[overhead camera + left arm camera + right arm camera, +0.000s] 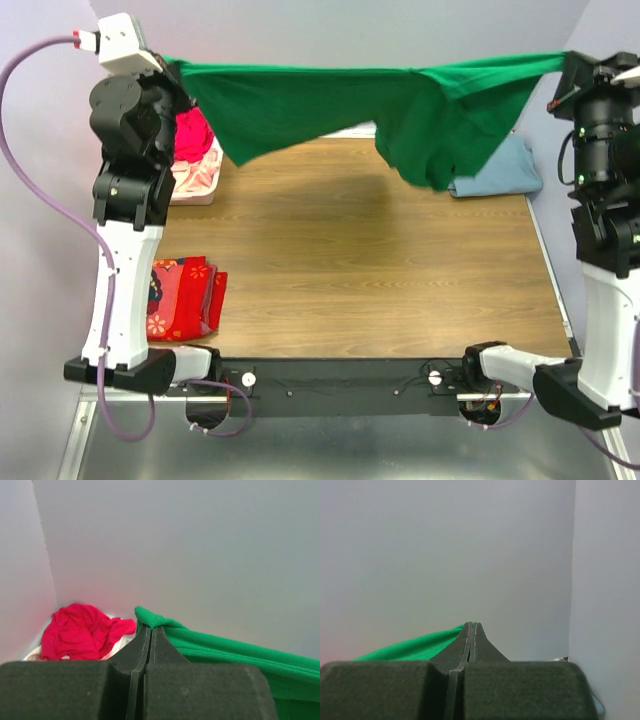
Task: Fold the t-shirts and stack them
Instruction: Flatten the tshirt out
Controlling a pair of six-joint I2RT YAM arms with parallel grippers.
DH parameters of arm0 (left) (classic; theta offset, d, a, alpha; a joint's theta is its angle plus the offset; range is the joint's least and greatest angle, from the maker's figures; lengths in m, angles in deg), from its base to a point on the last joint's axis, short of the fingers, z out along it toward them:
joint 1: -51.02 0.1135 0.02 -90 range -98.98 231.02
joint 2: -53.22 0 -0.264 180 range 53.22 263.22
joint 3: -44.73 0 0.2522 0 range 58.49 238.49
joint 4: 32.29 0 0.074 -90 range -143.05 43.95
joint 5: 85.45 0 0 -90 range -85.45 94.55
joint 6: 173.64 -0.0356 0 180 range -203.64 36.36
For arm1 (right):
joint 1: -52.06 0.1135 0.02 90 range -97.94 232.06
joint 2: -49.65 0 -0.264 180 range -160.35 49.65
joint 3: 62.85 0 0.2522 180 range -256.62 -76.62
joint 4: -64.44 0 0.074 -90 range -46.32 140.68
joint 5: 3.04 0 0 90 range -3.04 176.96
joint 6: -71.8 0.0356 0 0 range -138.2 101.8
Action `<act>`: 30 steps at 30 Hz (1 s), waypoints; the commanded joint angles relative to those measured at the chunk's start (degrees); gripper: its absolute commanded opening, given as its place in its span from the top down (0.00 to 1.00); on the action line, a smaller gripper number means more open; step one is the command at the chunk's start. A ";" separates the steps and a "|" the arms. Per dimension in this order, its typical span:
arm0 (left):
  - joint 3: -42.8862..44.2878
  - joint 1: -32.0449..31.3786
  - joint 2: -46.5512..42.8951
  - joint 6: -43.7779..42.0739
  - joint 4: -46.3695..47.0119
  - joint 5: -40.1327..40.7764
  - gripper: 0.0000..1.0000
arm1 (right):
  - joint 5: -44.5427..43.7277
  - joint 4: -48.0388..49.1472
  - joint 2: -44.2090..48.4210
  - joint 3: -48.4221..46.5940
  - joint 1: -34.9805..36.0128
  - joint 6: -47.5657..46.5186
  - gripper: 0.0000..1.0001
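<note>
The bright green t-shirt (330, 110) is stretched in the air along the back of the table, sagging in the middle and bunched lower on the right. My left gripper (172, 65) is raised at the back left, shut on one corner of the green t-shirt (210, 645); the left wrist view shows the cloth pinched at the left gripper's (150, 625) tips. At the back right my right gripper (570, 65) is shut on the other end, with the green t-shirt (415, 647) trailing left from the right gripper's (472, 625) tips. A folded blue-grey t-shirt (500, 170) lies under the right end.
A white basket (205, 190) at the back left holds a crumpled magenta-red t-shirt (193, 133) and a pale pink one (188, 172). A folded red flower-patterned cloth (185, 295) lies by the left arm's base. Bare wooden table (350, 260) spreads between the arms. Grey walls stand close behind.
</note>
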 commanded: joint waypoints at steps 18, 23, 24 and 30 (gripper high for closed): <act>-1.99 -0.17 8.11 2.21 2.74 -0.46 1.00 | -4.94 5.13 -12.78 3.02 -0.37 0.02 0.99; -15.80 -0.78 17.84 5.90 8.37 2.25 1.00 | -6.08 11.11 -25.40 18.06 -0.46 5.91 0.99; -15.98 -0.78 20.14 6.08 8.99 2.96 1.00 | -6.25 11.64 -28.06 18.52 -0.72 6.53 0.99; 1.54 -0.79 39.13 8.02 6.63 8.59 1.00 | -2.92 14.02 -48.27 8.00 -2.30 8.64 0.99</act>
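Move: Each hand already grips an upper corner of the green t-shirt high above the table. The left's spot on the bare far strip lies about 20 cm ahead, 3 right and 54 below; the right's, 27 ahead, 4 left and 60 below. The laundry bin's middle is roughly 22 cm ahead of the left hand, 19 left and 48 below; the blue cloth is 27 ahead of the right, 13 right and 60 below. Both hands ease up briefly, then swing forward some 20 cm and down about 40, tipping down, grip kept. ##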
